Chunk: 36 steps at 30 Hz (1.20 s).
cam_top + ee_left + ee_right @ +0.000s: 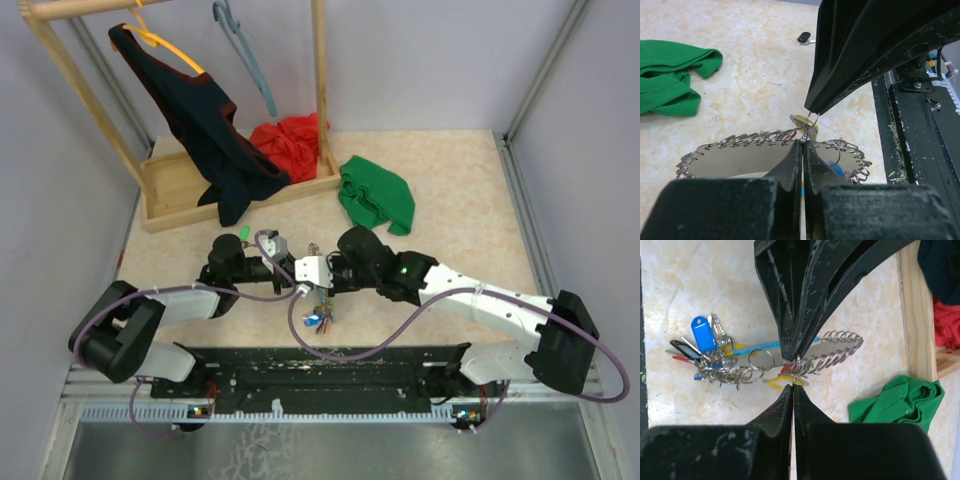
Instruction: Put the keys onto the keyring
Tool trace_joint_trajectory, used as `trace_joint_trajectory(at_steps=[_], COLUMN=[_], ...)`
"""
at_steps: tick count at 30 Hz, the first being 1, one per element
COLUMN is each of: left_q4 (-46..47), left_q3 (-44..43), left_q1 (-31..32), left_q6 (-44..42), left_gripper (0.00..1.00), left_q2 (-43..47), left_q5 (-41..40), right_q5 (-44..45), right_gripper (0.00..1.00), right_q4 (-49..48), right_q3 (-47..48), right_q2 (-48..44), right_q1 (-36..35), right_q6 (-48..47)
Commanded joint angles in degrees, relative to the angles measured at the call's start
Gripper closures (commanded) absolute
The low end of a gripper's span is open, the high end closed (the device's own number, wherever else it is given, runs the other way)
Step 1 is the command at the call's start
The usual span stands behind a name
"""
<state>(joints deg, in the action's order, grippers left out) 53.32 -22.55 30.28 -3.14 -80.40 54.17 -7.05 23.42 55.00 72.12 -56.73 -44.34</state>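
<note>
The keyring (832,350) is held up above the table, a silver wire loop strung with many small rings (745,139) and a cluster of tagged keys (707,352), one with a blue tag (701,333). My left gripper (803,142) is shut on the keyring's wire. From the opposite side, my right gripper (793,386) is shut on the small ring of a yellow-tagged key (777,381), held right against the wire. The two fingertips almost touch over the table's near middle (322,276). A green-tagged key (243,235) lies behind the left arm.
A dark-headed key (804,36) lies loose on the table. A green cloth (375,195) sits behind the grippers, with a wooden rack (170,200), a dark garment (205,120) and a red cloth (290,140) at the back left. The black base rail (330,365) runs along the near edge.
</note>
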Motion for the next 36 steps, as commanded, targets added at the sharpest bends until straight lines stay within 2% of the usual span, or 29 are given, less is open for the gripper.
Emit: trace_joint_trajectory(at_steps=[1,4,13,19,20,24,26,36], left_q4=[5.86,9.57,12.43,12.55,12.56,12.60,12.62,12.35], left_q3=[1.50,2.68,3.12,3.47,3.47,3.46,3.55,3.59], left_q1=[-0.08,-0.11,-0.01,-0.07,-0.01,-0.09,-0.09,-0.06], left_q6=[3.65,5.34,7.02,7.04,6.93,7.07,7.09,7.14], left_gripper=[1.00,1.00,1.00,1.00,1.00,1.00,1.00,1.00], left_q2=[1.57,1.65,0.85,1.03,1.06,0.99,1.16,1.47], left_q5=[-2.71,-3.59,-4.45,-4.85,-4.86,-4.96,-4.99,-5.35], right_q5=[2.60,1.47,-5.19,-1.19,-1.40,-6.02,-7.47,-10.73], right_gripper=[1.00,1.00,1.00,1.00,0.98,0.79,0.74,0.69], right_q4=[-1.25,-2.28,-10.17,-14.81,-15.22,-17.86,-20.94,-33.70], right_q3=[-2.34,-4.32,-6.88,-10.35,-10.96,-13.24,-15.27,-21.46], right_q2=[-3.29,-2.48,0.38,-3.82,-4.69,-7.02,-7.83,-8.69], right_q1=[-0.09,-0.13,-0.14,0.22,0.71,4.00,4.84,6.51], right_q6=[3.34,4.59,6.49,8.70,9.61,14.38,16.23,20.95])
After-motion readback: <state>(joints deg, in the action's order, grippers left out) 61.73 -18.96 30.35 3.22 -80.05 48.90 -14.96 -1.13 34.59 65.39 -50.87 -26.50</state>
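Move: The keyring's coil is pinched right at the left fingertips; from the right hand, which holds its wire, that pinch lies about 1 cm ahead, 1 cm left and 2 cm below. The yellow-headed key hangs some 3 cm straight below the right hand. The blue fob is roughly 10 cm back, 1 cm left and 6 cm below it, the green cloth about 17 cm ahead, 13 cm right and 14 cm below. The right hand sinks about 4 cm beside the left-held coil, tilts some 20 degrees, opens and releases the wire. ##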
